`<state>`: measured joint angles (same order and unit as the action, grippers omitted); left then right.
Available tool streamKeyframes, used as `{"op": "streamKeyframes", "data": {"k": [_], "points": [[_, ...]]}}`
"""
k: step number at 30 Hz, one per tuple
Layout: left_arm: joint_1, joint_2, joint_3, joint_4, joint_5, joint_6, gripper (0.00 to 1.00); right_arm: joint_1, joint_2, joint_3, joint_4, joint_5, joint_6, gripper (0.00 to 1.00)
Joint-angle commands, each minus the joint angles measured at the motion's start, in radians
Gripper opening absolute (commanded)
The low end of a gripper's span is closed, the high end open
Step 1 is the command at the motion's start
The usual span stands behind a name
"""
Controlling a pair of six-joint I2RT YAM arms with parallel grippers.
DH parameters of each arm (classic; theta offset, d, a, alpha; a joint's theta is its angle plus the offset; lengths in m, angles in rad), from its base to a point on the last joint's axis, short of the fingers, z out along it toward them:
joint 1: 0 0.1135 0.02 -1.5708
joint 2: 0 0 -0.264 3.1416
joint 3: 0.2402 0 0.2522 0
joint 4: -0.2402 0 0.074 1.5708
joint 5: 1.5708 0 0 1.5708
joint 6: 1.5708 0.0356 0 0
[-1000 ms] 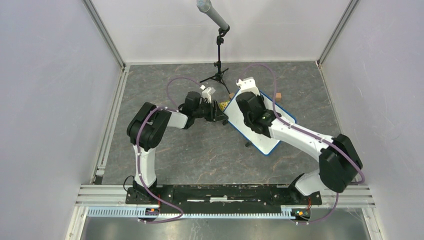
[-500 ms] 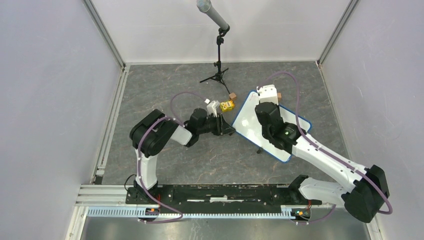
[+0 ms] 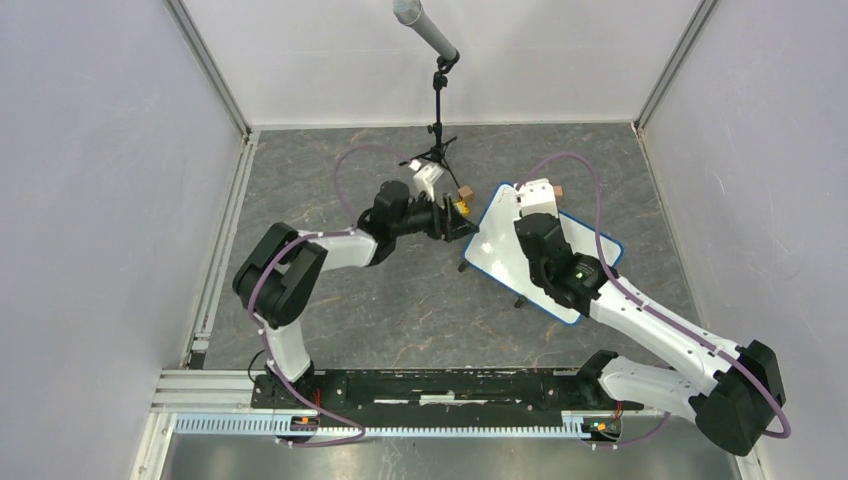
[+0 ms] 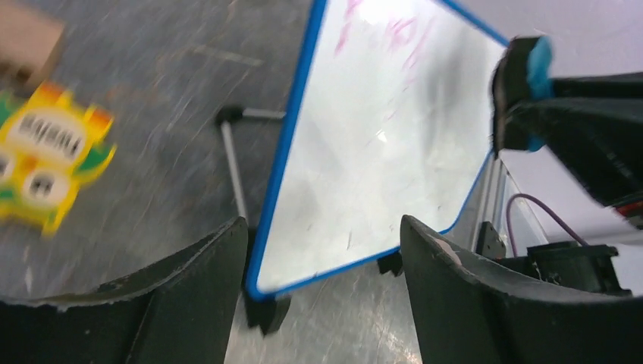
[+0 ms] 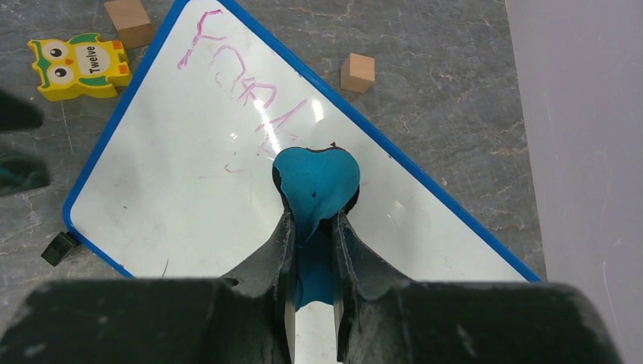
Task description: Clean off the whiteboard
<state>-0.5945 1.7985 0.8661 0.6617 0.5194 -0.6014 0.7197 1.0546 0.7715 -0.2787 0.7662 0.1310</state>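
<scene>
The whiteboard (image 3: 497, 243), white with a blue rim, lies tilted on small black feet right of centre. Pink scribbles (image 5: 243, 83) mark its far part. My right gripper (image 5: 312, 220) is shut on the blue-and-black eraser (image 5: 315, 182), which hangs over the board's middle just below the scribbles; whether it touches the board does not show. My left gripper (image 4: 322, 250) is open at the board's left near corner (image 4: 261, 288), which sits below and in front of its fingers (image 4: 189, 296). The eraser (image 4: 523, 83) also appears in the left wrist view.
A yellow owl toy (image 5: 79, 64) and a wooden block (image 5: 129, 21) lie just off the board's far left edge. Another wooden block (image 5: 357, 72) lies past its right edge. A microphone stand (image 3: 437, 150) rises at the back. Grey walls enclose the floor.
My left gripper has risen and shifted slightly to the right, and its jaws have opened wider. The right arm swung right with the eraser earlier and has barely shifted since.
</scene>
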Motion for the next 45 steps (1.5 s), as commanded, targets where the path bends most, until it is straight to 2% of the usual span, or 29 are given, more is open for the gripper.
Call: {"op": "streamKeyframes", "data": {"k": [1, 5, 11, 16, 20, 25, 28, 35, 41, 45], "points": [[0.007, 0.106, 0.212, -0.204, 0.190, 0.199, 0.80, -0.001, -0.001, 0.001, 0.041, -0.028, -0.021, 0.17], [0.019, 0.191, 0.357, -0.339, 0.182, 0.258, 0.74, -0.002, 0.008, 0.002, 0.044, -0.029, -0.034, 0.17], [0.020, 0.250, 0.391, -0.286, 0.284, 0.261, 0.67, -0.002, 0.017, 0.009, 0.038, -0.023, -0.055, 0.17], [0.036, 0.321, 0.392, -0.084, 0.426, 0.115, 0.55, -0.002, 0.023, 0.008, 0.027, -0.031, -0.042, 0.17], [0.036, 0.339, 0.405, -0.079, 0.429, 0.116, 0.54, -0.002, 0.028, 0.011, 0.022, -0.030, -0.033, 0.17], [0.036, 0.360, 0.412, -0.034, 0.440, 0.086, 0.48, -0.002, 0.034, 0.019, 0.022, -0.038, -0.031, 0.17], [0.042, 0.378, 0.427, -0.035, 0.433, 0.079, 0.42, -0.002, 0.042, 0.027, 0.025, -0.045, -0.033, 0.17], [0.071, 0.404, 0.426, 0.032, 0.434, 0.020, 0.19, -0.002, 0.072, 0.031, 0.031, -0.051, -0.034, 0.17], [0.089, 0.375, 0.387, 0.041, 0.390, 0.048, 0.03, 0.000, 0.141, 0.054, 0.047, -0.086, -0.044, 0.17], [0.110, 0.356, 0.355, 0.053, 0.358, 0.055, 0.02, 0.030, 0.210, 0.104, 0.051, -0.073, -0.060, 0.17]]}}
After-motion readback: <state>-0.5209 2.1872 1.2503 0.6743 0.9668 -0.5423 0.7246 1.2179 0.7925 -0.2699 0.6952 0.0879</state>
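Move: The left hand, open, has the whiteboard's far-left edge roughly 3 cm ahead, 4 cm to its right and 3 cm below; the yellow owl lies about 7 cm ahead of the hand, 1 cm right, and a wooden block 3 cm beyond the owl. The right hand already holds the eraser, with the leftover pink writing some 7 cm ahead, 5 cm left and 10 cm below; another wooden block sits about 12 cm ahead, 3 cm right. The left hand goes right and forward over the whiteboard's far-left edge, then sinks about 5 cm from its brief rise and turns some 20 degrees clockwise, its fingers closing from wide open until they pinch the blue rim between them. The right hand, keeping its grip on the eraser, sinks very little at first, then comes down faster towards the writing, about 4 cm in all with a 2 cm drift left, its fingers tipping slightly farther down. ##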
